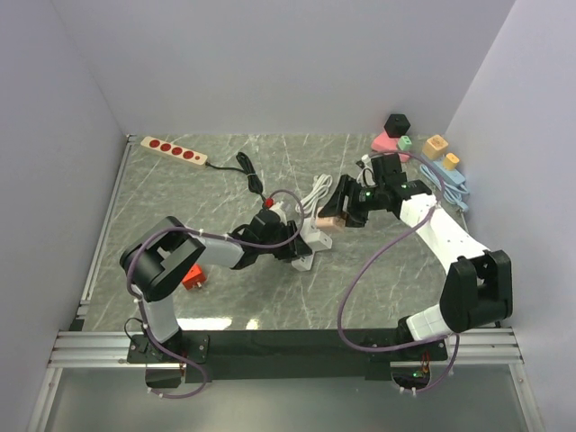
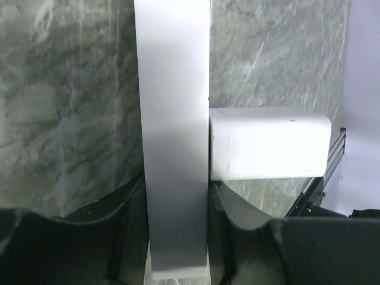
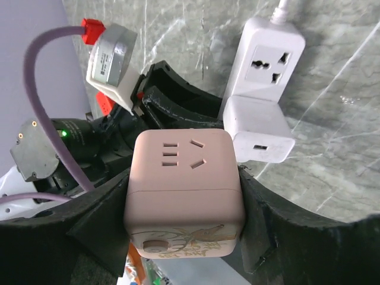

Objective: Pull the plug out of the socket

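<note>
The socket is a white power strip (image 1: 312, 241), standing on its edge in the middle of the table. My left gripper (image 1: 286, 241) is shut on its near end, and its jaws clamp the strip (image 2: 175, 119) from both sides. A white charger block (image 2: 267, 142) sticks out of the strip's face. The plug is a pink cube adaptor (image 3: 184, 178) with slots on top. My right gripper (image 3: 184, 202) is shut on it, just right of the strip (image 3: 270, 59) and beside the charger (image 3: 261, 133). The cube's prongs are hidden. From above, the pink cube (image 1: 331, 221) sits between the right gripper's fingers (image 1: 342, 202).
A beige strip with red sockets (image 1: 175, 150) lies at the back left, with a black cable (image 1: 247, 171) trailing from it. Coloured blocks (image 1: 396, 135) crowd the back right corner. A red object (image 1: 192, 277) sits by the left arm. Walls close in on three sides.
</note>
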`<action>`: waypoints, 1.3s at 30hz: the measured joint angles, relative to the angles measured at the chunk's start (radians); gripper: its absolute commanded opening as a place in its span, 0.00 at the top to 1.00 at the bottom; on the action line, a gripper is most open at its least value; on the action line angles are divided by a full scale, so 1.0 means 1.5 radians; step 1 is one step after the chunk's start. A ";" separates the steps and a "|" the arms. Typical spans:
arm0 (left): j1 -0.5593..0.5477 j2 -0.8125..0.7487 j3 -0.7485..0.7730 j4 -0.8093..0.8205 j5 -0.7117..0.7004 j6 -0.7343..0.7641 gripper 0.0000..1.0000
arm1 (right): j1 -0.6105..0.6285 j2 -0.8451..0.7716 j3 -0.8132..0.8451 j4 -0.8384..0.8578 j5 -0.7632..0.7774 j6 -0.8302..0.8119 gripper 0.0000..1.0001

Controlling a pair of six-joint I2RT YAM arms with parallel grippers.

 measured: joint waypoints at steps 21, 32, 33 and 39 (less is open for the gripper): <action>-0.028 -0.263 -0.052 -0.254 -0.109 -0.042 0.01 | 0.130 0.340 0.403 -0.027 0.136 0.034 1.00; -0.025 -0.723 -0.022 -0.649 -0.420 -0.203 0.01 | 0.296 0.484 0.548 -0.065 0.133 0.026 1.00; -0.024 -0.747 -0.020 -0.673 -0.435 -0.213 0.01 | 0.318 0.504 0.560 -0.065 0.135 0.029 1.00; -0.022 -0.859 -0.017 -0.783 -0.491 -0.249 0.01 | 0.448 0.642 0.655 -0.063 0.125 0.060 0.96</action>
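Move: The right hand already holds the beige plug clear of the socket; the red plug it is taken towards lies about 38 cm left, 9 cm back and 14 cm below, with a pink plug roughly 42 cm left and 2 cm ahead, equally low. The left hand grips the socket, its middle about 2 cm ahead, 1 cm right and level; the white plug on it sits some 4 cm ahead and 5 cm right. Right hand carries beige plug forward, then 30 cm left, down towards red plug; left hand releases socket, rising leftward. ##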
